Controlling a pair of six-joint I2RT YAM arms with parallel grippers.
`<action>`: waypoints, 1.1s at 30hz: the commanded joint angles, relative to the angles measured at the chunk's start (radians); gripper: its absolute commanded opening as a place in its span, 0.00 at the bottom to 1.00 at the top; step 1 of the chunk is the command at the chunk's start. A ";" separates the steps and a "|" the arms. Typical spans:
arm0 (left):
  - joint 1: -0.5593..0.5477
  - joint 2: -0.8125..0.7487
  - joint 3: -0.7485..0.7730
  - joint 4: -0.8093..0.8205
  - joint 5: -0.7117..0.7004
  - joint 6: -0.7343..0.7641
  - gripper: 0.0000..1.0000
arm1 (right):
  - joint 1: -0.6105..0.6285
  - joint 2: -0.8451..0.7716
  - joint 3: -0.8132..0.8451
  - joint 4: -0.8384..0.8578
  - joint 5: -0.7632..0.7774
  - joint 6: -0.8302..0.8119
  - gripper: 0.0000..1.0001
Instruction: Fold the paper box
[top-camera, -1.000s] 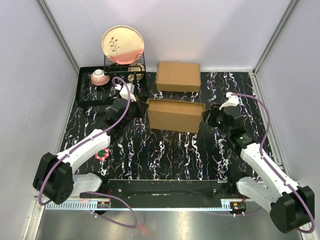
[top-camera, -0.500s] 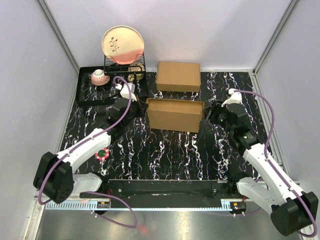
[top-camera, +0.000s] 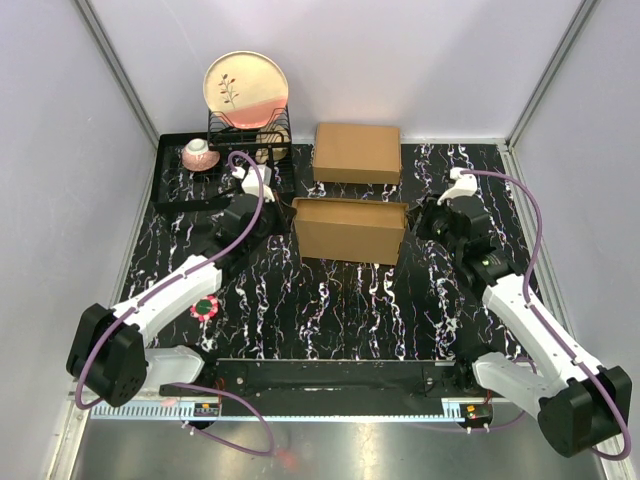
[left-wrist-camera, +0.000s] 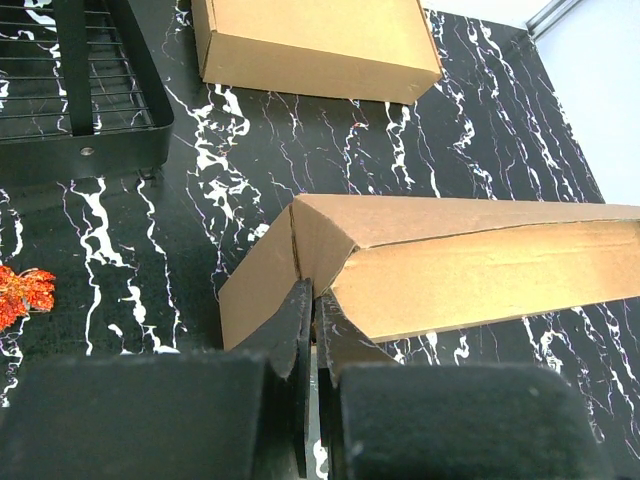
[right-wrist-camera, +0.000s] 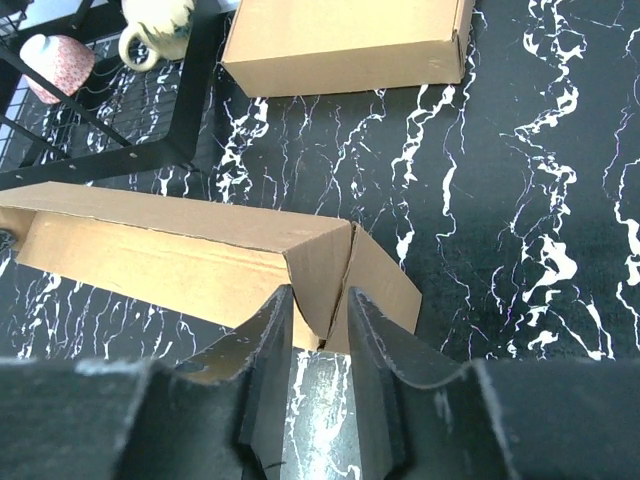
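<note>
The paper box (top-camera: 350, 232) stands mid-table, a brown cardboard mailer partly folded with its long wall upright. In the left wrist view my left gripper (left-wrist-camera: 312, 305) is shut on the side flap at the paper box's (left-wrist-camera: 480, 265) left corner. From above, that left gripper (top-camera: 286, 224) sits against the box's left end. My right gripper (top-camera: 413, 224) is at the right end. In the right wrist view the right gripper (right-wrist-camera: 320, 315) stands open, its jaws straddling the two end flaps of the paper box (right-wrist-camera: 160, 255), fingertips (right-wrist-camera: 272, 320) close to the cardboard.
A second, made-up cardboard box (top-camera: 357, 152) lies behind the paper box. At back left a black tray (top-camera: 180, 190) carries a wire rack (top-camera: 250, 130) with a plate (top-camera: 246, 88) and a pink cup (top-camera: 199, 153). A small red flower-shaped thing (top-camera: 205, 306) lies near the left arm.
My right gripper has risen a little at the box's right end. The left arm and the paper box have stayed put.
</note>
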 joint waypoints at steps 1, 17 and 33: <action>-0.005 0.014 0.010 -0.103 -0.019 0.021 0.00 | 0.000 0.010 0.049 0.042 -0.009 -0.029 0.31; -0.016 0.028 0.016 -0.097 -0.016 0.021 0.00 | 0.000 0.032 0.003 0.079 0.002 -0.045 0.02; -0.021 0.036 -0.019 -0.085 -0.013 0.007 0.00 | 0.001 0.036 -0.106 0.093 -0.001 -0.030 0.00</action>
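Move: Between the right hand's half-open fingers lies the paper box's near right rim corner, about 1 cm ahead and 1 cm below the point where they will meet; the box's middle is some 12 cm to that hand's left and 4 cm below it, about level fore and aft. A closed carton lies roughly 20 cm ahead, 12 cm left and 12 cm below. For the left hand, already shut on the left rim corner, the right corner is about 24 cm to the right, level with it. Closing from about a third open to shut, the right fingers pinch the box's right rim corner, one finger coming from inside the opening and the other from outside the end wall. Meanwhile that hand eases about 1 cm forward, then sinks about 1 cm near the end, with hardly any wrist turn. The left hand stays almost in place, keeping its pinch on the left corner. ##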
